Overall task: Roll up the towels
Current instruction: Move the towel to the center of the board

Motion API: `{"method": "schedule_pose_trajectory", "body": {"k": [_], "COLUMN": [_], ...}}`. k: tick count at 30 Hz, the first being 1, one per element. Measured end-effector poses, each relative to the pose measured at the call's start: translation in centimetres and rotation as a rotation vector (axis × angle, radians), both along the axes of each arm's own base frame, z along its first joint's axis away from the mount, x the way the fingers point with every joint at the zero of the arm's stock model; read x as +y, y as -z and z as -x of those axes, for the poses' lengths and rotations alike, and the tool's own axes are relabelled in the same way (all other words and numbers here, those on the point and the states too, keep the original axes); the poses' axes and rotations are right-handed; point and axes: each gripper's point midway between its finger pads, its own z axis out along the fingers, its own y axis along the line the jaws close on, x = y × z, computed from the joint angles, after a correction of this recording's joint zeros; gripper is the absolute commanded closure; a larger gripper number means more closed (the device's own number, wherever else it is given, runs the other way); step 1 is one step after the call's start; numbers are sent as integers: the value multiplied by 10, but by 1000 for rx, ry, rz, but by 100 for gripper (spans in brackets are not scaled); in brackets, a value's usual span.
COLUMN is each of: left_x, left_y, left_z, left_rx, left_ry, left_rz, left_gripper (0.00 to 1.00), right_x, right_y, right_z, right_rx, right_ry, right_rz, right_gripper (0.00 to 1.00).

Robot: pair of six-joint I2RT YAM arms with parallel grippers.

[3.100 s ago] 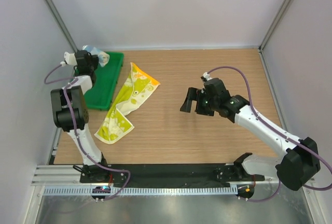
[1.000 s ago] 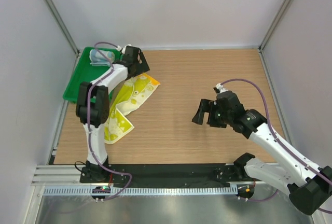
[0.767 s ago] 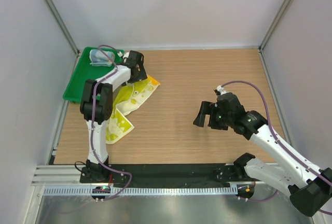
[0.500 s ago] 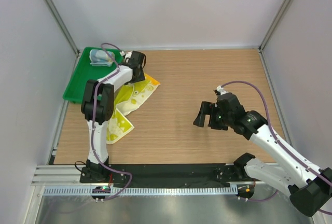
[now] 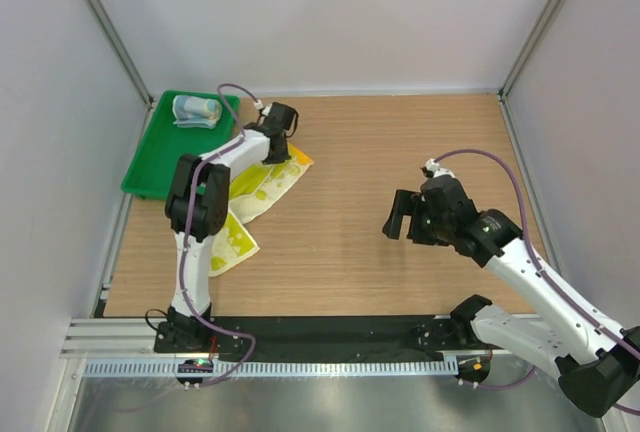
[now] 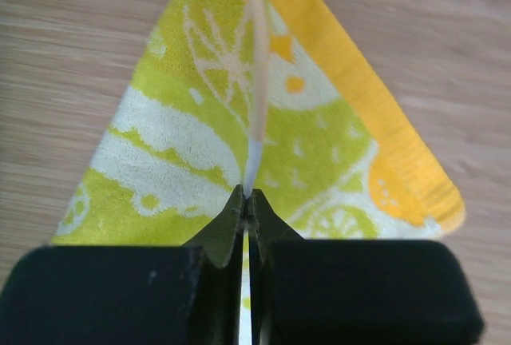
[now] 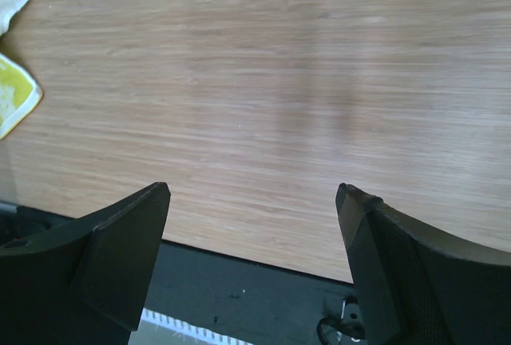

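Observation:
The yellow-green towel (image 5: 255,180) lies spread diagonally on the wooden table, with orange at its far end. My left gripper (image 5: 283,148) is at that far end, shut on a raised fold of the towel's edge. In the left wrist view that thin edge runs up from between the closed gripper (image 6: 249,197), and the printed yellow-green towel (image 6: 176,145) lies flat below. The light blue towel (image 5: 196,110) sits rolled up at the far end of the green tray. My right gripper (image 5: 403,218) hovers open over bare wood to the right; the right gripper (image 7: 254,193) holds nothing.
The green tray (image 5: 150,164) rests against the left wall at the back. A corner of the yellow-green towel (image 7: 11,102) shows at the left edge of the right wrist view. The black base rail (image 5: 330,332) runs along the near edge.
My left gripper came away from the tray to the yellow-green towel's far end and shut on its edge. The right arm drifted slightly right and stayed open.

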Motion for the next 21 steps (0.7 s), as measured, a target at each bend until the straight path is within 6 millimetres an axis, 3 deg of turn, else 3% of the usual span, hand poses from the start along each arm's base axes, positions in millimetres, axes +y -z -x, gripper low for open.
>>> {"method": "schedule_pose_trajectory", "body": {"k": [4, 7, 11, 12, 13, 15, 18, 21], "left_x": [-66, -131, -199, -215, -229, -252, -275, -266], "left_y": [-4, -9, -11, -13, -16, -25, -41, -56], "left_z": [26, 62, 117, 131, 143, 163, 184, 193], "left_rx": [5, 8, 46, 53, 58, 61, 56, 49], "left_ry": [148, 287, 436, 467, 499, 550, 591, 577], "left_rz": [18, 43, 89, 107, 120, 141, 183, 197], "left_gripper": [100, 100, 100, 94, 82, 44, 26, 21], "right_x": [-15, -30, -53, -59, -65, -72, -81, -80], "right_y": [-16, -29, -40, -42, -44, -45, -47, -43], "right_z": [-11, -19, -29, -31, -32, -34, -36, -38], "right_rx": [-56, -94, -127, -130, -132, -132, -126, -104], "right_ry": [69, 134, 236, 260, 284, 317, 356, 366], "right_rz": [56, 104, 163, 175, 183, 191, 188, 163], "right_gripper": [7, 6, 6, 6, 6, 6, 6, 6]}}
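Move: My left hand already grips the yellow towel near its outer end. The bare board just right of centre, where I take that end, lies about 24 cm right and 16 cm back, 2 cm lower. The towel's middle lies some 11 cm back and 8 cm left; the green tray is roughly 24 cm left and 2 cm ahead. From my right hand, that bare spot is about 13 cm ahead, 5 cm left and 12 cm below. I sweep my left hand fast and low to the right and back, about 33 cm in all, dragging the held towel end away from the tray and across the board while the wrist swings some 30 degrees clockwise. Near the finish I open the fingers, let go and lift. Meanwhile my open right hand shifts right, rising and edging forward, turning clockwise. ##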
